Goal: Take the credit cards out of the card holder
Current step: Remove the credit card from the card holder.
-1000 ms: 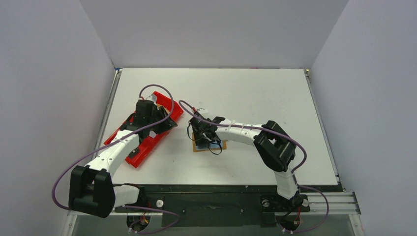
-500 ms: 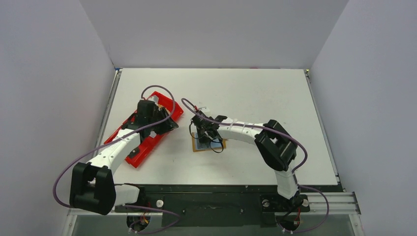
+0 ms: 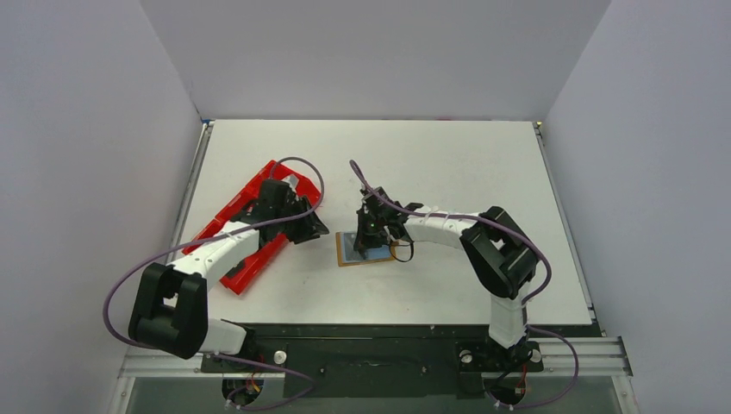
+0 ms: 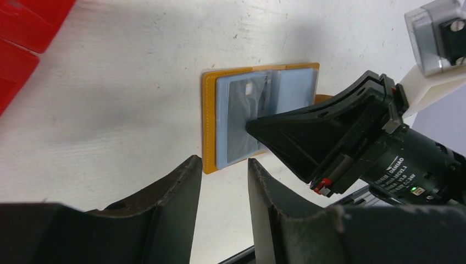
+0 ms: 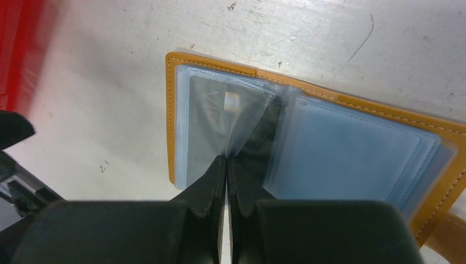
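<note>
The tan card holder [image 3: 347, 256] lies open on the table, its pale blue sleeves facing up [image 5: 351, 148]. A grey credit card [image 5: 211, 118] with a chip sits inside the left sleeve [image 4: 244, 121]. My right gripper [image 5: 226, 160] stands over the holder's middle [image 3: 369, 235], shut on a thin clear sleeve page that it lifts from the spine. My left gripper [image 4: 222, 165] hangs open just left of the holder [image 3: 315, 227] with nothing between its fingers. Any other cards are hidden in the sleeves.
A long red tray [image 3: 244, 269] lies at an angle at the left, partly under my left arm, and shows as a red edge [image 4: 22, 27] [image 5: 14, 49]. White walls close in the table on three sides.
My right gripper has shut on the sleeve page and stayed in place over the holder. My left arm has moved slightly right, towards the holder's left edge.
</note>
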Controlling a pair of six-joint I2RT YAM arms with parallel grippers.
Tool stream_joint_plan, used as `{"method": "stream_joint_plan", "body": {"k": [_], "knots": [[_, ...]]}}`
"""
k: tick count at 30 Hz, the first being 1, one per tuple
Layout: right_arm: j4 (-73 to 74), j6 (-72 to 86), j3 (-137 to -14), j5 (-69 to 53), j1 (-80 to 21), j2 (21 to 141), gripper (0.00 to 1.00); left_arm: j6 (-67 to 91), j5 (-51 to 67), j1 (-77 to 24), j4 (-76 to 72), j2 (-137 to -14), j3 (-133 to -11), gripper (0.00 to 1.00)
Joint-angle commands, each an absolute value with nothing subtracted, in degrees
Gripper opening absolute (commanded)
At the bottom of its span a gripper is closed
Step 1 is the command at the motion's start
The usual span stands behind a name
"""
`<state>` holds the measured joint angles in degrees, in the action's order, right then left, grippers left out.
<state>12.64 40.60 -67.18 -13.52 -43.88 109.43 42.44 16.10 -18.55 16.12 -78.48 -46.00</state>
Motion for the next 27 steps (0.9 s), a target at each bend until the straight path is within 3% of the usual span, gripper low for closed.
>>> {"method": "stream_joint_plan", "body": {"k": [1, 27], "knots": [[10.55, 41.52, -64.13, -15.83, -42.53, 107.77, 0.00, 43.10, 18.95, -19.80, 12.42, -80.86, -46.93, 0.34], [2.36, 46.06, -58.01, -21.19, -39.85, 100.87, 0.00, 45.64, 25.74, -24.03, 5.48, -89.08, -47.00, 0.38]]}}
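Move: The card holder lies open on the table. From my left hand, the middle of its left-page clear sleeve is about 9 cm to the right, 1 cm back and some 7 cm down. The blue right page is about 16 cm right and 1 cm back, and the red tray's middle roughly 17 cm left and 4 cm ahead. My right hand is on that sleeve; its middle is about 2 cm left of my right fingertips and 1 cm below. With my right fingers still shut on the clear sleeve, I draw it slowly right and a little back, not quite 2 cm, barely tilting. Meanwhile I bring my left hand, fingers kept partly open, about 5 cm right and 3 cm down, easing slightly back, towards the sleeve's left edge. Its fingers tip down and turn a little clockwise, and stop short of touching the holder. ##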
